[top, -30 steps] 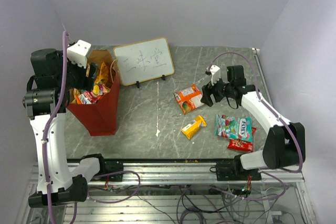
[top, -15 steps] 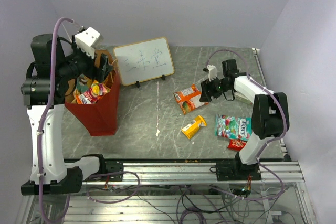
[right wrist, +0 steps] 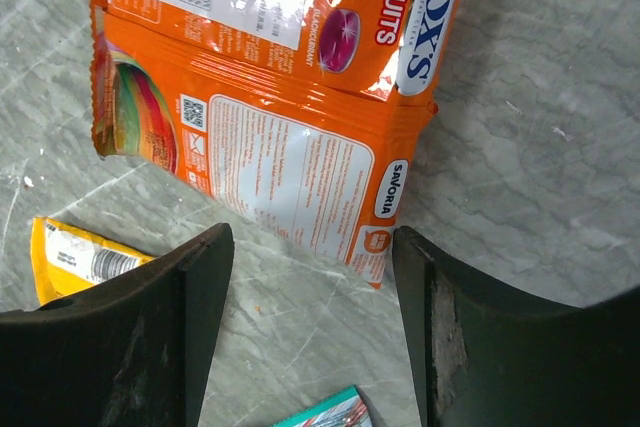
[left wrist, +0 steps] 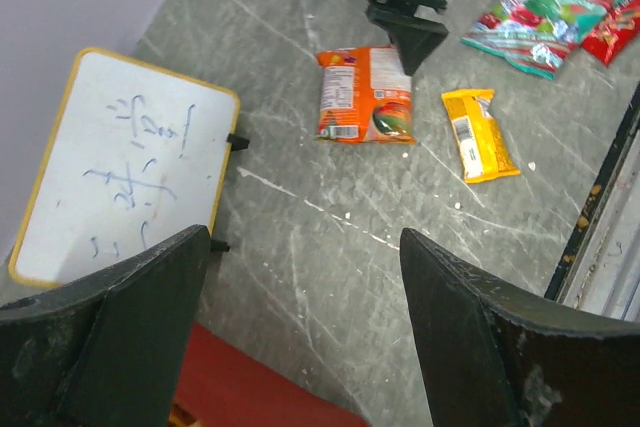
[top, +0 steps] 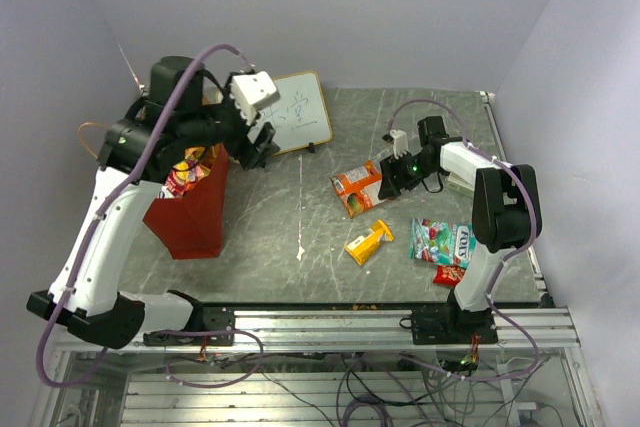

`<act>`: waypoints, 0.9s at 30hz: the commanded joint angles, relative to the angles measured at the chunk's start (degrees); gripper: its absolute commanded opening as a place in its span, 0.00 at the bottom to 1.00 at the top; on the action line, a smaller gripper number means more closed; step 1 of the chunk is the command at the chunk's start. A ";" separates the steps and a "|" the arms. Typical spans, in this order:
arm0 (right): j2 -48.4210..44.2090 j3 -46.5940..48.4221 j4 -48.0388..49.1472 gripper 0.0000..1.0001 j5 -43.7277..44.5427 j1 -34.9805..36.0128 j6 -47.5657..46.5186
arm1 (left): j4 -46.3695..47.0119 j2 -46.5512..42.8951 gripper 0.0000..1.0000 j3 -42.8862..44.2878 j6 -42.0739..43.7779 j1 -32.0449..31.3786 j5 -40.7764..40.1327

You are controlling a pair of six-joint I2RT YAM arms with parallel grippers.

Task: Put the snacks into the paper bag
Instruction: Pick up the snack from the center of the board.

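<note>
The red paper bag (top: 190,215) stands at the left with several snacks (top: 184,173) showing in its mouth; its red edge (left wrist: 250,387) lies just below my left fingers. My left gripper (top: 262,143) (left wrist: 305,247) hangs open and empty, right of the bag and in front of the whiteboard. An orange Fox's pack (top: 357,190) (right wrist: 290,117) lies flat mid-table. My right gripper (top: 392,181) (right wrist: 312,237) is open low at that pack's right edge, the pack's corner between its fingers. A yellow pack (top: 368,242) (right wrist: 80,252), a teal-white candy bag (top: 445,242) and a red pack (top: 452,275) lie on the table.
A white framed board with writing (top: 295,112) (left wrist: 115,177) stands on small feet behind the left gripper. Purple walls close in the left, back and right. A metal rail (top: 330,322) runs along the table's near edge.
My left arm has swung from over the bag's mouth to the right, in front of the whiteboard. The right gripper has settled lower at the orange pack's edge, its jaws a little narrower.
</note>
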 commanded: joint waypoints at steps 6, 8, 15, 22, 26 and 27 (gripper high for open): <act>2.89 -0.65 1.83 0.57 -1.62 -0.28 -1.62 | 5.24 4.99 0.87 -1.40 3.56 -13.49 -10.21; 2.97 -0.66 2.32 0.51 -1.65 -0.28 -1.55 | 7.22 6.20 0.87 -2.30 3.45 -15.35 -12.06; 2.49 -0.08 2.50 0.22 -2.90 -1.06 -3.00 | 11.18 11.05 0.87 -1.28 -0.02 -17.21 -14.21; -3.47 0.74 -0.81 0.00 -5.73 -2.16 -7.95 | 16.36 14.60 0.88 -0.99 -5.65 -17.23 -16.06; -9.99 -0.15 -3.34 0.00 -6.79 -2.16 -12.48 | 18.21 15.72 0.89 -0.94 -6.65 -17.18 -15.38; -11.61 -0.47 -3.96 0.00 -6.89 -2.14 -13.33 | 18.88 15.65 0.90 -1.06 -6.22 -17.24 -14.62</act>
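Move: The orange snack's middle lies about 5 cm to my right hand's left, barely ahead and 2 cm lower; its right-hand edge is already between my open fingers. The yellow snack is some 12 cm back and 4 cm left of my right hand, the teal bag about 13 cm back and 12 cm right. From my left hand, the orange snack lies roughly 10 cm ahead, 16 cm right and 37 cm below. I pinch the right-hand edge of the orange snack: my right hand eases down about 1 cm while its fingers shut, then starts straight up with the edge, some 3 cm by the end. Meanwhile my left hand, fingers still wide open, swings about 12 cm right and 7 cm down towards the snack, drifting forward late. ##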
